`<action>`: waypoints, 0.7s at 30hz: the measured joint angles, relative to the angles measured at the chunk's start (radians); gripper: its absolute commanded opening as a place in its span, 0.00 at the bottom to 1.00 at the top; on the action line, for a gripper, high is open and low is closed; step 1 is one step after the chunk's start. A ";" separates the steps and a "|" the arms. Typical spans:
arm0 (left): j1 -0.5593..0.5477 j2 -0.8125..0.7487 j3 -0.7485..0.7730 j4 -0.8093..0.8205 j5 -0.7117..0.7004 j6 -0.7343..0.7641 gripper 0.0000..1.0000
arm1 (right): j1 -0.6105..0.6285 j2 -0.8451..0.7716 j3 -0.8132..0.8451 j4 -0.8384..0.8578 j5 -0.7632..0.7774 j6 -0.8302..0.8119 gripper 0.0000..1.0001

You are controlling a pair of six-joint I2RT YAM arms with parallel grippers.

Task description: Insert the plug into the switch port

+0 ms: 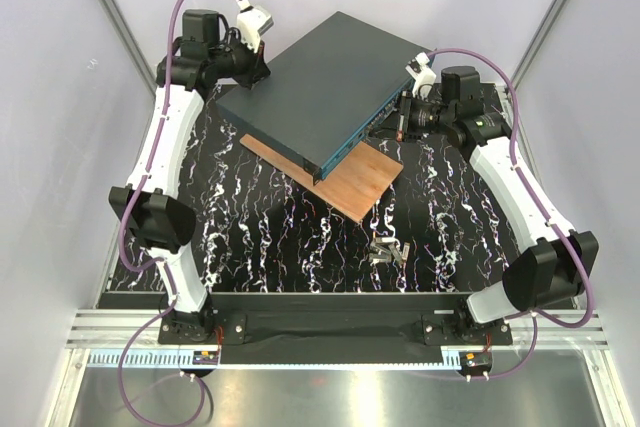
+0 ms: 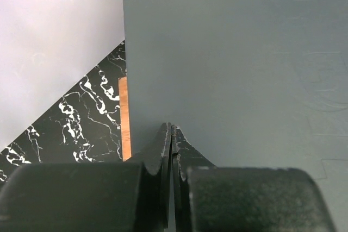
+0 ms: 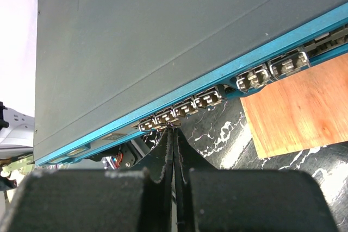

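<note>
The switch [image 1: 320, 92] is a flat dark grey-teal box lying across a thin wooden board [image 1: 350, 182]. Its teal front face [image 3: 217, 77] carries a row of small ports. My right gripper [image 3: 173, 130] is shut, its fingertips touching the port row near the left group of ports. A small pale piece, possibly the plug [image 3: 174, 126], shows right at the tips by a port mouth; I cannot tell more. My left gripper [image 2: 172, 129] is shut and empty, its tips against the switch's back edge [image 2: 228, 69].
A small metal-and-clear object [image 1: 388, 249] lies on the black marbled mat [image 1: 270, 237] in front of the board. White walls close in on both sides. The board's edge shows in the left wrist view [image 2: 125, 118].
</note>
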 measured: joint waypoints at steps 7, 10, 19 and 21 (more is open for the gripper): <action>0.000 0.000 0.000 0.000 0.007 -0.002 0.15 | -0.003 -0.002 0.000 -0.005 -0.005 -0.019 0.03; 0.004 -0.003 -0.001 0.011 0.006 -0.028 0.37 | -0.008 -0.020 -0.016 0.001 0.004 -0.064 0.23; 0.046 -0.206 -0.129 0.141 -0.003 -0.206 0.78 | -0.149 -0.248 -0.154 -0.131 0.014 -0.312 0.59; 0.051 -0.290 -0.146 0.169 -0.002 -0.228 0.78 | -0.178 -0.309 -0.173 -0.177 0.031 -0.377 0.58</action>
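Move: The port I have been working at sits right at my right fingertips, about 1 cm ahead and 1 cm left. From that hand the switch's middle is some 11 cm ahead and 9 cm left at similar height. The loose plugs lie about 12 cm back, 3 cm right and 24 cm below. From my left hand, at the switch's rear-left edge, its middle is 14 cm right, level fore-and-aft and 3 cm below; the port is 22 cm right, 12 cm back, 4 cm below. I take both hands away from the switch, opening their shut, empty fingers wide as they go. My right fingertips come free of the port and draw back out to the right about 9 cm and back 5 cm, staying nearly level while the wrist rolls. My left hand lifts off the top near the rear-left edge, up some 10 cm and back 5 cm, tipping its fingertips upward. ##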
